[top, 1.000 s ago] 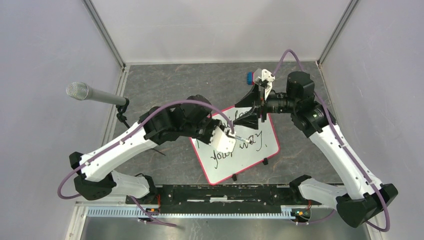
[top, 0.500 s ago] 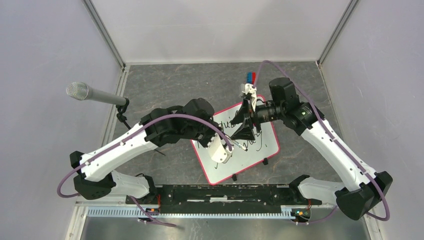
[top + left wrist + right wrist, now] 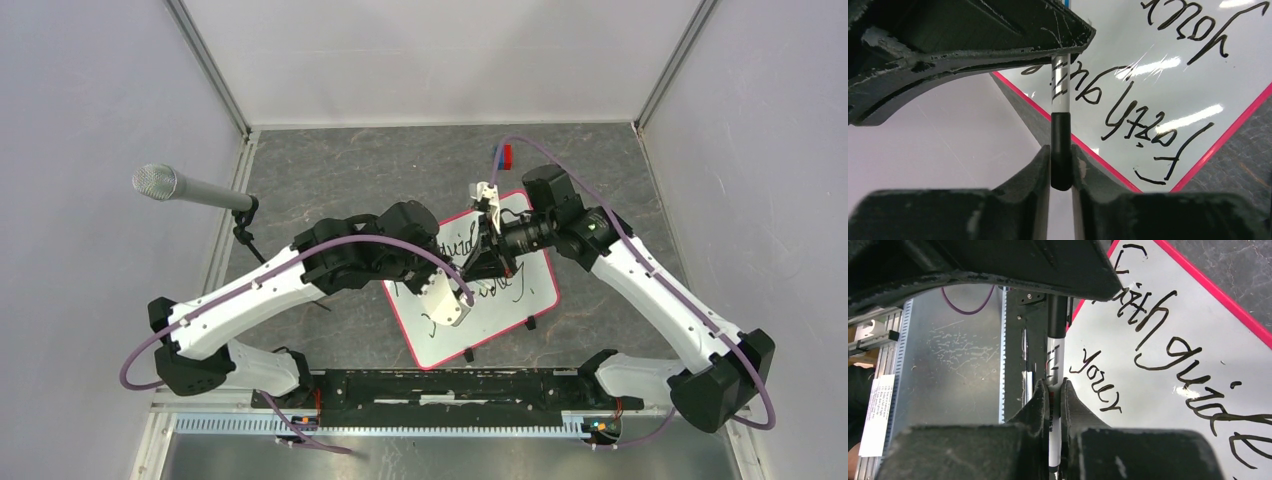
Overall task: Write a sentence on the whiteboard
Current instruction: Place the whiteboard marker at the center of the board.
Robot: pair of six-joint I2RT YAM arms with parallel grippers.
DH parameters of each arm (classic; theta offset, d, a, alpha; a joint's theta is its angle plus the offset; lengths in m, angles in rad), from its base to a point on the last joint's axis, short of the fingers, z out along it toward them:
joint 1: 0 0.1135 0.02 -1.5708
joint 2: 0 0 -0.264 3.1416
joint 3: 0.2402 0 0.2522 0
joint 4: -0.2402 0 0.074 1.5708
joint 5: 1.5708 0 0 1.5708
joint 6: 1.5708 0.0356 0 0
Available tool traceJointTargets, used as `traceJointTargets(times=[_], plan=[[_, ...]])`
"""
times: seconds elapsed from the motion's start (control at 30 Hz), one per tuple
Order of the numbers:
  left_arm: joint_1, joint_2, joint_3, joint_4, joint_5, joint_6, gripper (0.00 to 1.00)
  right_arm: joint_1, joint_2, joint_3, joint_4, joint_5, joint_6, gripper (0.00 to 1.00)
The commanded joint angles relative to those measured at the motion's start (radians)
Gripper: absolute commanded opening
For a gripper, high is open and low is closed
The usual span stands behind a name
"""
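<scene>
The whiteboard [image 3: 497, 312], white with a red-pink rim, lies tilted on the grey table between the arms. The sentence [image 3: 1168, 347] reads "Faith guide" with "your" below; the arms hide part of it in the top view. A marker [image 3: 1060, 90] with a white barrel and black cap hangs over the board. My left gripper [image 3: 1060, 152] is shut on its black cap end. My right gripper [image 3: 1054, 385] is shut on its white barrel [image 3: 1053, 365]. The two grippers face each other tip to tip [image 3: 474, 280].
A grey microphone [image 3: 170, 185] on a stand juts in at the left. A small red and blue object [image 3: 503, 153] sits behind the board. Black clips [image 3: 530, 322] stick out at the board's near edge. A black rail [image 3: 450, 385] runs along the front.
My right arm has swung left and down over the board and closed on the marker held by my left gripper. The left gripper has shifted slightly nearer.
</scene>
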Motion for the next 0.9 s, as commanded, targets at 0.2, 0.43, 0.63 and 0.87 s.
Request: traceJointTargets(times=[0.2,0.43,0.63,0.87], plan=[[0.026,0.013,0.070,0.113,-0.067,-0.327,0.89,-0.198,-0.023,0.082,-0.021,-0.025,-0.045,0.00],[0.197,0.146,0.335,0.021,0.042,-0.750,1.00,-0.548,0.000,0.127,-0.126,-0.010,-0.202,0.00],[0.412,0.232,0.485,-0.033,0.208,-1.060,1.00,-0.884,0.076,0.080,-0.173,0.049,-0.339,0.00],[0.570,0.272,0.440,-0.056,0.262,-1.174,1.00,-1.044,0.116,-0.072,-0.050,0.305,-0.418,0.00]])
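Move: The marker bridges my two grippers: my right fingers already hold its white body, its middle about 2 cm to their left, while my left fingers still hold the capped end, the middle some 4 cm to their right and slightly lower. Below, the whiteboard's centre lies roughly 8 cm ahead of my right hand and 24 cm down, with the eraser some 32 cm farther out than that centre and 9 cm to its right. My left fingers open wide and let go of the marker's cap, then that hand backs off forward, up and finally left, about 12 cm forward, swinging far round counter-clockwise. My right hand keeps its pinch on the marker and sweeps it nearly 30 cm right and some 16 cm forward, away from the board's centre, past its right edge, turning clockwise and sinking about 6 cm late on. ##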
